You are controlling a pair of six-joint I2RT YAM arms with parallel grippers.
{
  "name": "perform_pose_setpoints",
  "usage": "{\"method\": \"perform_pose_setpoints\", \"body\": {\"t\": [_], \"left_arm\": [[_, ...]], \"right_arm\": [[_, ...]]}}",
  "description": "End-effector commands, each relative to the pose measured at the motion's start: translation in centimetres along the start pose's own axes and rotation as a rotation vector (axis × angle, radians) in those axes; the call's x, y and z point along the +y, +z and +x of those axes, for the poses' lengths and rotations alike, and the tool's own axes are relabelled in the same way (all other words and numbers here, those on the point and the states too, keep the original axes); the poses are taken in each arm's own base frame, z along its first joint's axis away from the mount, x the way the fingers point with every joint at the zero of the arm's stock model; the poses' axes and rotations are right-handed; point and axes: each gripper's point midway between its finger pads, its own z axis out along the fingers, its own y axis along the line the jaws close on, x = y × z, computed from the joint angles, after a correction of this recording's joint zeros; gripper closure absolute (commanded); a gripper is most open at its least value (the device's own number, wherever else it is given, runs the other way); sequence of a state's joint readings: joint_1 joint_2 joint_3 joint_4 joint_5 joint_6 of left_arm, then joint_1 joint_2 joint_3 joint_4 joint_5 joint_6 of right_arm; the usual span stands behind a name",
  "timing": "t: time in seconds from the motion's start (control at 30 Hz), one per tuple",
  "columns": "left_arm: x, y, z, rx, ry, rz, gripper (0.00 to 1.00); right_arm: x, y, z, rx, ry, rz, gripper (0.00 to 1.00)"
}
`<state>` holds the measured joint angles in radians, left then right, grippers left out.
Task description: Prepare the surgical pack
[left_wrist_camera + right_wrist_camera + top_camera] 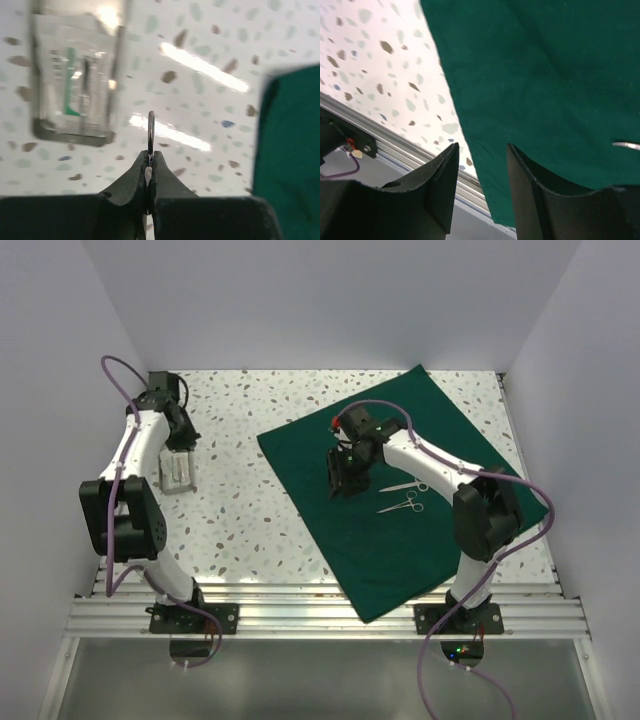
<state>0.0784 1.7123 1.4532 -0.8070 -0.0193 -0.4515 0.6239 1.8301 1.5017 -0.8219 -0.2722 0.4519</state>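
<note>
The dark green cloth drape (400,540) lies spread flat on the speckled table, right of centre. Two silver instruments (402,506) rest on it. My right gripper (345,475) hovers over the drape (545,75), open, with nothing between its fingers (481,147). An instrument tip (626,145) shows at the right edge. At the far left stands a small steel tray (178,472) holding a white packet (70,80). My left gripper (150,152) is above the table beside the tray (70,135), shut on a thin steel instrument (151,127) that sticks out edge-on past the tips.
An aluminium rail (320,610) runs along the table's near edge and also shows under the right gripper (395,145). White walls close in the table on the left, back and right. The drape's left edge (290,160) lies to the right of the left gripper.
</note>
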Motion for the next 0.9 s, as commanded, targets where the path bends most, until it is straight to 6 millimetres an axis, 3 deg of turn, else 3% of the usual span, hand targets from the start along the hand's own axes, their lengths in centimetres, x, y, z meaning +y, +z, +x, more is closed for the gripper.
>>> {"method": "perform_pose_setpoints", "body": {"t": [0.0, 0.1, 0.3, 0.53, 0.6, 0.73, 0.8, 0.87], "left_arm": [[6.1, -1.3, -3.3, -0.117, 0.118, -0.310, 1.00], [8.0, -0.4, -5.5, -0.138, 0.140, -0.405, 1.00], [10.9, 2.7, -6.9, -0.072, 0.164, -0.510, 1.00], [10.7, 5.6, -7.3, -0.024, 0.171, -0.503, 0.99], [10.8, 6.3, -7.0, -0.010, 0.171, -0.506, 0.92], [10.5, 6.4, -6.6, 0.003, 0.160, -0.486, 0.64], [10.3, 5.9, -6.3, 0.000, 0.149, -0.473, 0.60], [10.4, 5.2, -5.9, 0.000, 0.140, -0.473, 0.49]], "right_arm": [[-0.3, -1.4, 1.2, 0.001, -0.014, -0.017, 0.53], [-1.1, -1.1, 2.1, 0.018, -0.006, -0.007, 0.53], [-3.4, -1.1, 2.1, 0.023, 0.070, -0.011, 0.53], [-4.3, -1.4, 1.1, 0.008, 0.114, -0.013, 0.53], [-4.3, -1.2, 0.9, 0.010, 0.128, -0.016, 0.53], [-4.6, -1.1, 0.4, 0.008, 0.172, -0.024, 0.53], [-5.0, -1.1, -0.1, 0.000, 0.204, -0.027, 0.53], [-5.6, -1.0, -0.6, -0.007, 0.245, -0.010, 0.53]]}}
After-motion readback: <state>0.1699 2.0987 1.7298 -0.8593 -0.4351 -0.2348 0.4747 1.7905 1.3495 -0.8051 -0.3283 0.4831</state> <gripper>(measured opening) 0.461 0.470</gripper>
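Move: The tray that my left hand is bringing the scissors to has its middle some 11 cm to the left and 2 cm ahead, about 12 cm below. The pouches lie in its near half, about 12 cm left and 2 cm back; the green cloth's left corner is some 15 cm right and 11 cm ahead. From my empty right hand, the farther scissors on the cloth lie about 16 cm right and 6 cm ahead, the nearer scissors 15 cm right and 1 cm ahead, both roughly 10 cm below. Still holding the scissors, I swing my left hand about 12 cm left over the tray, rolling it some 25 degrees so the fingers point leftward, then sink about 6 cm, easing 3 cm forward. There I stop and open the fingers about halfway to let go of the scissors. My half-open right hand dips about 3 cm and goes 5 cm right towards the scissors on the cloth, touching nothing. ##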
